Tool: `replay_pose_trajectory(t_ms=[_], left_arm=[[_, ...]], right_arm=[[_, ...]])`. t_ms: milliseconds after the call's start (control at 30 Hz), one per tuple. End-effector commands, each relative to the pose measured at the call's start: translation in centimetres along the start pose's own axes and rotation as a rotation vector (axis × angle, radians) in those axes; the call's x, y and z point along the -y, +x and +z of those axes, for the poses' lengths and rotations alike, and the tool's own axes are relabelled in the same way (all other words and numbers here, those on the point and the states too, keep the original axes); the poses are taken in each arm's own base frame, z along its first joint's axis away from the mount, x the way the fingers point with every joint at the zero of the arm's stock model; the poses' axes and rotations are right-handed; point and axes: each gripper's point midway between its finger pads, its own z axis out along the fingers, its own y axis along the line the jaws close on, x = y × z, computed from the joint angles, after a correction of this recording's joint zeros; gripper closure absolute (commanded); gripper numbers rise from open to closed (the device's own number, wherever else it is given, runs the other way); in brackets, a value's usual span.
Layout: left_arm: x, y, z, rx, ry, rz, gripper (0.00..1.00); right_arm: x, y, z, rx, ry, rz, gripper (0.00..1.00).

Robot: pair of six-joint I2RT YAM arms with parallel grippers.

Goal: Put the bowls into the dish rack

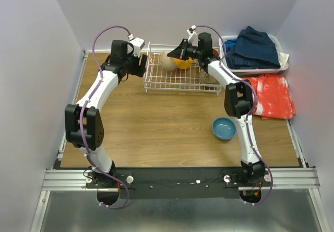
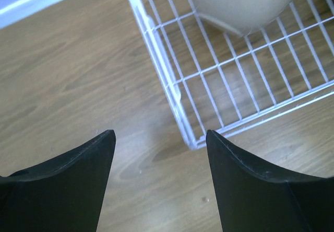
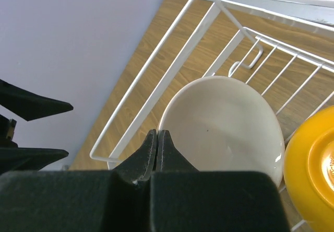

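The white wire dish rack (image 1: 180, 78) stands at the back middle of the table. Inside it a cream bowl (image 1: 168, 61) leans on its edge, with an orange bowl (image 1: 183, 63) beside it. A blue bowl (image 1: 224, 128) sits on the table at the front right. A tan bowl (image 1: 208, 77) is half hidden behind the right arm, in the right end of the rack. My right gripper (image 3: 157, 132) is shut on the rim of the cream bowl (image 3: 224, 122) next to the orange bowl (image 3: 313, 174). My left gripper (image 2: 159, 138) hangs open over bare wood at the rack's left corner (image 2: 180, 93).
A white basket of blue clothes (image 1: 254, 49) stands at the back right. An orange-red cloth (image 1: 271, 96) lies in front of it. Walls close in the table on the left, back and right.
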Motion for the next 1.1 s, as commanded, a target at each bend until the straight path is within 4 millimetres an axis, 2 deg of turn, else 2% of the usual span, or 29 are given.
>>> replay_pose_trajectory(t_ms=[0,67,100,167,233,267,400,567,600,633,667,733,767,833,867,933,1067], left_arm=[[2.8,-2.9,2.2,0.046,0.157,0.065,0.21],[3.5,-2.9,3.9,0.036,0.188,0.069,0.22],[4.1,-4.3,4.2,0.062,0.199,0.086,0.24],[4.5,-4.0,6.0,0.047,0.207,0.096,0.25],[4.7,-5.1,6.8,0.069,0.198,0.107,0.27],[4.8,-4.6,7.7,0.058,0.201,0.107,0.28],[5.2,-4.4,9.4,0.053,0.200,0.102,0.51],[6.0,-3.2,11.6,0.037,0.217,0.096,0.57],[6.3,-3.5,11.9,0.044,0.220,0.091,0.60],[6.4,-3.7,12.3,0.054,0.220,0.089,0.60],[6.3,-3.0,13.2,0.041,0.214,0.084,0.59],[6.6,-4.0,13.9,0.070,0.208,0.086,0.58],[6.7,-3.4,14.8,0.059,0.207,0.082,0.58],[6.9,-4.5,15.3,0.092,0.199,0.089,0.57],[6.9,-4.1,16.0,0.085,0.195,0.087,0.57],[7.2,-5.0,16.3,0.109,0.195,0.093,0.57],[7.7,-4.8,17.5,0.117,0.203,0.090,0.56]], right_arm=[[0.0,-0.9,0.1,0.043,-0.054,0.047,0.99],[1.1,-1.0,-0.2,0.048,-0.039,0.056,1.00],[1.9,-0.9,-0.3,0.051,-0.023,0.065,0.99],[2.8,-1.4,-0.8,0.064,-0.002,0.062,1.00],[3.7,-1.6,-1.2,0.069,0.009,0.060,1.00],[3.9,-1.8,-1.4,0.075,0.014,0.060,0.99],[4.9,-2.5,-2.0,0.089,0.033,0.051,0.99],[5.5,-2.4,-2.3,0.088,0.047,0.053,1.00],[5.7,-2.1,-2.3,0.085,0.050,0.057,0.99],[5.7,-2.1,-2.3,0.085,0.050,0.057,0.99],[5.7,-2.0,-2.3,0.082,0.050,0.059,1.00],[5.9,-1.9,-2.4,0.079,0.055,0.062,0.99],[5.9,-1.8,-2.3,0.076,0.055,0.061,0.99],[6.0,-1.7,-2.4,0.073,0.058,0.061,0.99],[6.1,-1.6,-2.4,0.073,0.062,0.061,0.99],[6.2,-1.6,-2.5,0.071,0.063,0.056,0.99],[6.3,-1.7,-2.7,0.068,0.068,0.036,1.00]])
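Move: The white bowl stands in the rack, held at its upper rim by the shut right fingers. Its middle is about 3 cm ahead of the right hand and 6 cm below; the yellow bowl is roughly 9 cm to that hand's right, 3 cm ahead and 7 cm lower. From the left hand, the white bowl is some 12 cm ahead, 15 cm right and 8 cm below, and the rack's left end 12 cm ahead, 3 cm right and 12 cm below. The white bowl, still pinched at the rim, is drawn about 4 cm right and 3 cm forward towards the yellow bowl by the right hand, which then holds still. Meanwhile the open left hand reaches some 12 cm right and 11 cm forward over the rack's left end, then sinks 7 cm, turning slightly clockwise and half closing, until its fingertips come right up to the bowl's outer wall. ##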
